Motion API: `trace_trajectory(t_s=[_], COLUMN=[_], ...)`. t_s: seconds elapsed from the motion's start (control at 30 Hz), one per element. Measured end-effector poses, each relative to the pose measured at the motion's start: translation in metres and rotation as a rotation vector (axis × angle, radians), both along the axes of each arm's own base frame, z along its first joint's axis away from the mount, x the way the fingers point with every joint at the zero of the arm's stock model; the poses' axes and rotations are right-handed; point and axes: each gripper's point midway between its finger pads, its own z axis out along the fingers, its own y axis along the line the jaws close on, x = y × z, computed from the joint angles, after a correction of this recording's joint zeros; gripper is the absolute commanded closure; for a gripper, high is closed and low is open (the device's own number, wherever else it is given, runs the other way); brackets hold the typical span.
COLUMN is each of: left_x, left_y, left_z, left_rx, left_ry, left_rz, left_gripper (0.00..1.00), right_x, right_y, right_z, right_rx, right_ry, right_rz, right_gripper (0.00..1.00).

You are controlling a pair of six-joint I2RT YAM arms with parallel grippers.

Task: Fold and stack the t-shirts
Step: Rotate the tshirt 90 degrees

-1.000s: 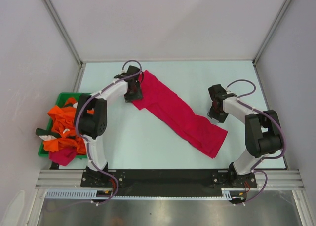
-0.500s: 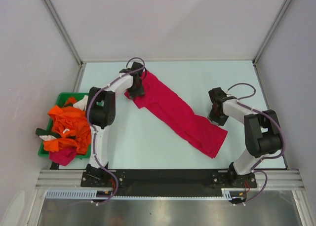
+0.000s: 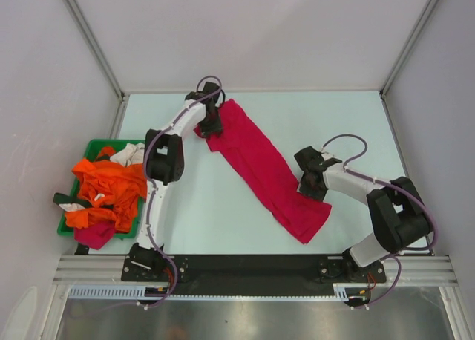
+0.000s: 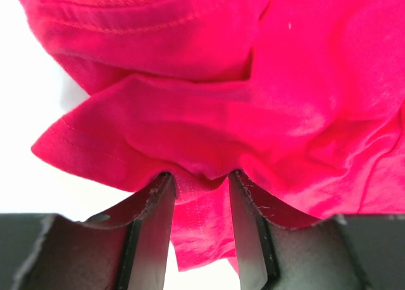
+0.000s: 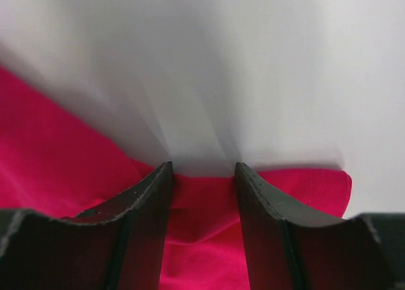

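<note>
A crimson-pink t-shirt (image 3: 260, 165) lies in a long diagonal strip from the far middle of the table toward the near right. My left gripper (image 3: 211, 126) is at its far left end. In the left wrist view the jaws (image 4: 199, 176) stand apart, with a hemmed flap of the shirt (image 4: 285, 81) loose between them. My right gripper (image 3: 308, 182) is at the strip's right edge near its lower end. Its jaws (image 5: 202, 166) are also apart, astride the shirt's edge (image 5: 44, 144), and that view is blurred by motion. Orange t-shirts (image 3: 107, 188) are heaped at the left.
A green tray (image 3: 93, 145) at the table's left edge holds the orange heap, a white cloth (image 3: 132, 154) and a crimson piece (image 3: 93, 236). The enclosure's walls and metal posts ring the table. A black rail runs along the near edge.
The left gripper has moved farther back and right with the shirt's far end, its jaws narrowing. The right gripper has slid left onto the shirt's edge, and the near end has shifted left.
</note>
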Motion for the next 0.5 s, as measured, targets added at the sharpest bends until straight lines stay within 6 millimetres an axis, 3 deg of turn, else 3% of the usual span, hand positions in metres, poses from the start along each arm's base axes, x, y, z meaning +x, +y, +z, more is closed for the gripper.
trace_trajectory(t_s=[0.27, 0.5], left_x=[0.034, 0.04], left_y=[-0.021, -0.04], left_z=[0.005, 0.008], left_rx=[-0.059, -0.132], left_ry=[-0.076, -0.097], left_rz=[-0.045, -0.088], left_gripper=[0.56, 0.56], right_x=[-0.038, -0.08], right_y=[0.04, 0.103], right_z=[-0.002, 0.0], right_rx=[0.083, 0.196], right_ry=[0.035, 0.119], right_rz=[0.084, 0.243], right_gripper=[0.51, 0.51])
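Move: Both hands are already down on the red t-shirt, which slants from far left to near right. Its middle lies about 21 cm right of the left hand and 17 cm back; from the right hand it is some 18 cm left and 8 cm ahead. The shirt's far corner stands about 13 cm beyond the left hand and 8 cm to its right; the table's near edge is some 21 cm straight back from the right hand. Back and to the left, speeding up, the right hand drags its end of the t-shirt about 13 cm level along the table, turning some 15 degrees counter-clockwise. The left hand works oppositely, sliding its end roughly 5 cm forward and right, forward mostly first, then rightward, tilting slightly. Both sets of fingers stay half open, still with cloth gathered between the tips. ##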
